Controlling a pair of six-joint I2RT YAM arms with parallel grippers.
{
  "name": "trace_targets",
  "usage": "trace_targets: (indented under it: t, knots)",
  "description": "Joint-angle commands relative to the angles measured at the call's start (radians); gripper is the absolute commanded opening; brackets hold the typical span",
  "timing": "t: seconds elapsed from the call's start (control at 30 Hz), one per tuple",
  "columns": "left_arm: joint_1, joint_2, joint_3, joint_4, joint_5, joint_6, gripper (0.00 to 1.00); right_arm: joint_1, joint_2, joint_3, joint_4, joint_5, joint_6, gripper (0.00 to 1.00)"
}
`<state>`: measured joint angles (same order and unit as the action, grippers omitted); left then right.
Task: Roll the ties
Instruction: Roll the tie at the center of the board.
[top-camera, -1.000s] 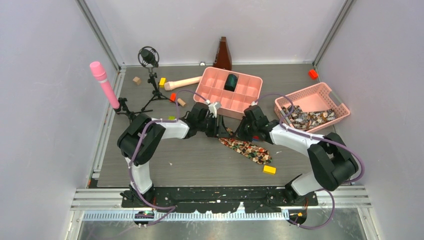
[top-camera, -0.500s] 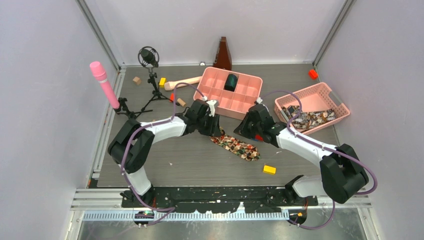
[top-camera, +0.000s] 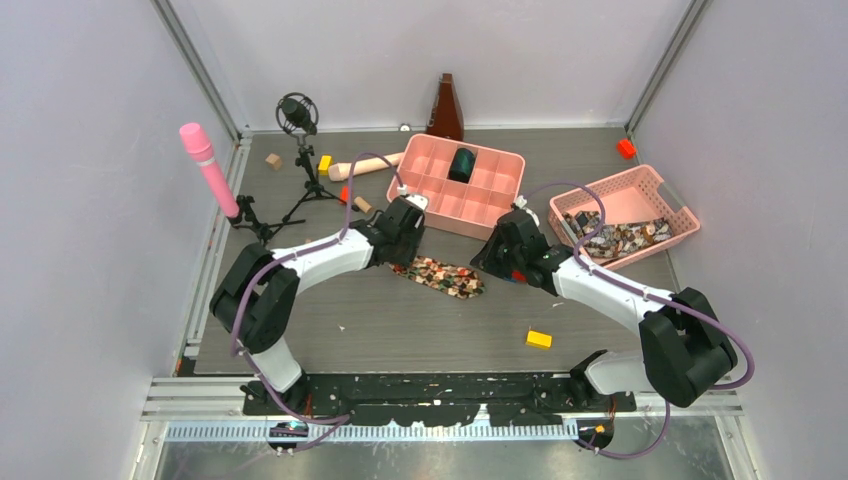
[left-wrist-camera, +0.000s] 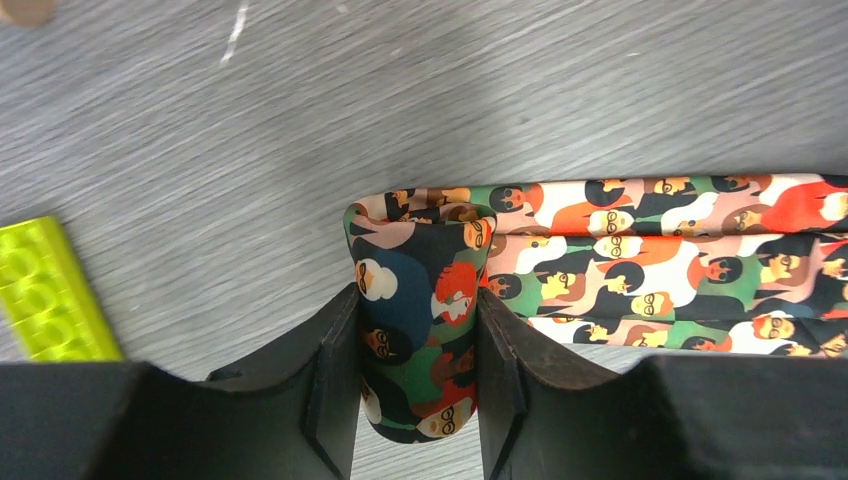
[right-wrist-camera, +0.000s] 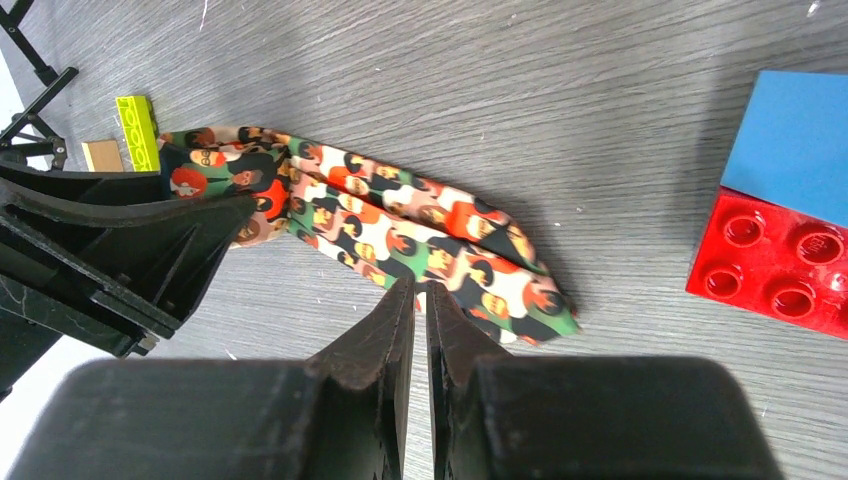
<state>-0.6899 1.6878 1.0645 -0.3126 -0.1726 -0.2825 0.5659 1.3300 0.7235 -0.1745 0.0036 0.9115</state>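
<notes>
A tie (top-camera: 445, 277) printed with small cartoon faces lies on the grey table. Its left end is rolled into a tube (left-wrist-camera: 420, 300), upright between my left gripper's fingers. My left gripper (left-wrist-camera: 415, 298) is shut on that roll; the flat rest of the tie (left-wrist-camera: 680, 255) runs off to the right. My right gripper (right-wrist-camera: 420, 285) hovers over the near edge of the tie's flat part (right-wrist-camera: 400, 235), its jaws parted by a narrow slit with nothing between them. More ties (top-camera: 612, 238) lie heaped in the pink basket (top-camera: 640, 180).
A pink compartment tray (top-camera: 430, 180) holding a dark cylinder (top-camera: 462, 163) stands just beyond the grippers. Close by are a red block (right-wrist-camera: 780, 270), a blue block (right-wrist-camera: 795, 150), a lime block (left-wrist-camera: 45, 300) and a yellow block (top-camera: 539, 339). Microphone stands (top-camera: 300, 140) occupy the far left.
The left gripper has drawn the tie left and away from the arms, and less of it lies flat. The right gripper has let go of the tie, jaws slightly parted.
</notes>
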Motion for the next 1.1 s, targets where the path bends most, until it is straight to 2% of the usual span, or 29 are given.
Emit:
trace_targets:
  t: [0.0,0.3,0.47,0.63,0.83,1.07]
  knots:
    - [-0.032,-0.006,0.048,-0.107,-0.212,0.069,0.36,-0.001,-0.027,0.010,0.004,0.027,-0.015,0.16]
    - [-0.146,0.098,0.126,-0.192,-0.473,0.123,0.34,-0.002,-0.037,0.010,-0.005,0.036,-0.015,0.16]
    - [-0.189,0.157,0.156,-0.221,-0.566,0.135,0.34,-0.002,-0.052,0.007,-0.015,0.051,-0.016,0.16]
    - [-0.228,0.192,0.181,-0.242,-0.605,0.137,0.44,-0.003,-0.064,-0.001,-0.016,0.066,-0.014,0.16]
    - [-0.275,0.226,0.218,-0.270,-0.604,0.118,0.60,-0.003,-0.074,-0.009,-0.022,0.079,-0.012,0.16]
    - [-0.313,0.252,0.247,-0.300,-0.622,0.102,0.67,-0.003,-0.104,-0.027,-0.033,0.091,-0.006,0.17]
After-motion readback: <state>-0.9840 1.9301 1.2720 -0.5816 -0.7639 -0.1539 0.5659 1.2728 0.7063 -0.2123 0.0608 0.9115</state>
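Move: The left hand already grips the tie roll, and the tie's loose end lies about 16 cm to its right, 4 cm back and 2 cm below. The lime block is about 11 cm left of this hand and 5 cm farther out; the middle of the pink compartment box is some 15 cm ahead and 11 cm to its right. For the right hand, above the strip, that loose end is roughly 3 cm back and 5 cm below. Still pinching the tie roll, the left hand slips about 2 cm to its left, then holds nearly in place while the wrist rolls its left side up some 35 degrees, so that the gripper body swings over to the right and turns the roll towards the loose end. Near the end of that turn the fingers open to about two thirds, the right-hand finger coming clear of the roll, as the hand draws back about 2 cm and returns right by about as much. ##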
